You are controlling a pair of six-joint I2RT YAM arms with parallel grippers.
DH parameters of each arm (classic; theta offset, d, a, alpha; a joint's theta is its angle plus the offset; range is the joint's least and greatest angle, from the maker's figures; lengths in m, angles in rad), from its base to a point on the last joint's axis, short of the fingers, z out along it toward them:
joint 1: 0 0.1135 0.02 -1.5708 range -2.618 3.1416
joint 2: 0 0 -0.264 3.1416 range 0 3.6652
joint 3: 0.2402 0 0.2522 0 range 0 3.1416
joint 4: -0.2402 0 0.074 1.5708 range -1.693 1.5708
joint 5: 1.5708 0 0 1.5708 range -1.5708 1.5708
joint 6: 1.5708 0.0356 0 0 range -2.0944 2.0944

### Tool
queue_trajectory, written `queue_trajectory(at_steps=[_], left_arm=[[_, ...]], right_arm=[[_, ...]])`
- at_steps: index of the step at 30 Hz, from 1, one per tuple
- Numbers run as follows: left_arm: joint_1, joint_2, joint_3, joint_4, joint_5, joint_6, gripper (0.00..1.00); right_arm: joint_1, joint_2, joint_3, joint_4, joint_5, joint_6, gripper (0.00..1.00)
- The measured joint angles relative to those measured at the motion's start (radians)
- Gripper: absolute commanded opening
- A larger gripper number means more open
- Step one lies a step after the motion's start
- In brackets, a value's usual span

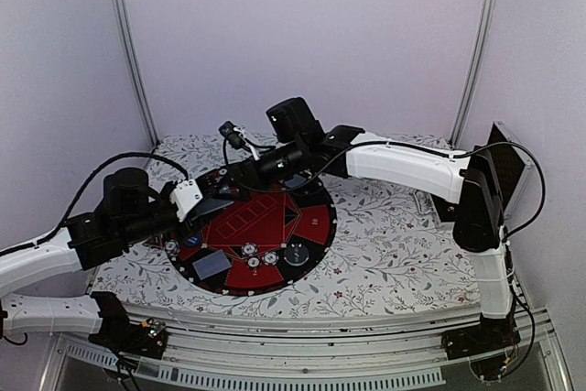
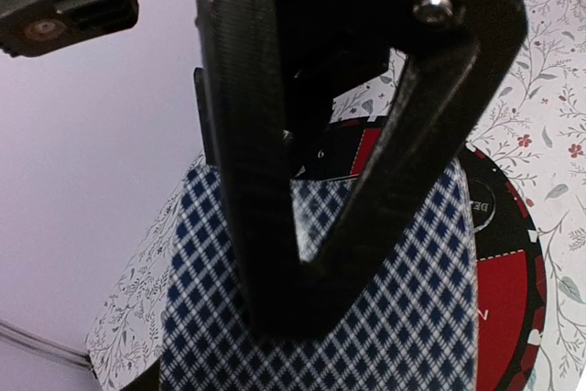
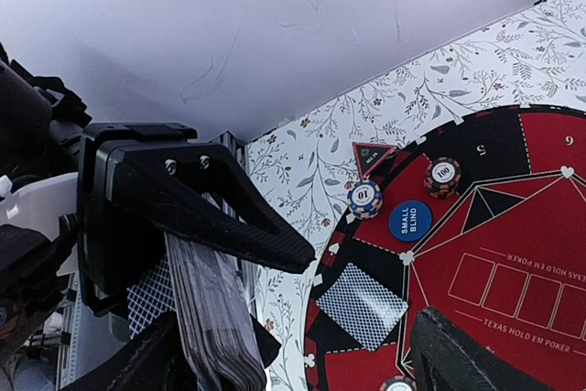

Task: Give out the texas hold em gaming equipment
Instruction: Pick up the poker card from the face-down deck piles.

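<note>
My left gripper [image 2: 302, 318] is half open around a deck of playing cards [image 2: 403, 318] with blue-checked backs. In the top view it [image 1: 209, 203] holds the deck at the left rim of the round red-and-black mat [image 1: 311, 217]. My right gripper [image 1: 229, 180] reaches across from the right and stands open just beside the deck [image 3: 206, 318], its fingers wide apart [image 3: 293, 363]. Two cards lie face down on the mat. A blue-and-white chip [image 3: 364, 197], an orange-and-black chip [image 3: 442, 176] and a blue small-blind disc [image 3: 409, 220] sit near the mat's edge.
More chips [image 1: 249, 249] and a dark round button [image 1: 298, 252] rest on the near half of the mat, next to a face-down card [image 1: 211, 266]. A floral cloth [image 1: 394, 254] covers the table. White walls close in behind and at both sides.
</note>
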Motion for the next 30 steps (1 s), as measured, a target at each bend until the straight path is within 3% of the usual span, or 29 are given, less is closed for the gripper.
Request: queue_trajectory(at_steps=[4,10,18,27,30], left_arm=[[0.000,0.000,0.000,-0.004,-0.003,0.000,0.52],[0.000,0.000,0.000,-0.007,-0.010,0.000,0.52],[0.000,0.000,0.000,-0.006,-0.011,0.000,0.52],[0.000,0.000,0.000,-0.002,-0.010,0.000,0.52],[0.000,0.001,0.000,-0.001,-0.010,0.000,0.52]], right_arm=[[-0.007,-0.002,-0.001,-0.002,0.014,0.010,0.77],[-0.015,-0.011,-0.002,-0.005,-0.003,0.011,0.57],[-0.017,-0.026,-0.002,-0.014,-0.030,0.008,0.38],[-0.020,-0.052,-0.002,-0.023,-0.033,0.008,0.31],[-0.021,-0.052,-0.002,-0.023,-0.040,0.008,0.21]])
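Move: The face-down deck is in my left hand, its middle roughly 2 cm ahead and 3 cm to the right of that hand's point. My open right fingers already straddle the deck's free end, with its middle some 3 cm to their left, 1 cm back and 1 cm down. About 20 cm below my right hand are the dealt card pile, 7 cm back and 8 cm left, and the small blind button, level ahead and 13 cm left. I close my right fingers from wide open to roughly a quarter open over the free end of the deck, one on the patterned back and one behind. After a 1 cm nudge forward and back, I draw up about 2.5 cm and slightly right, pulling the top card along while my left hand keeps the deck still. ##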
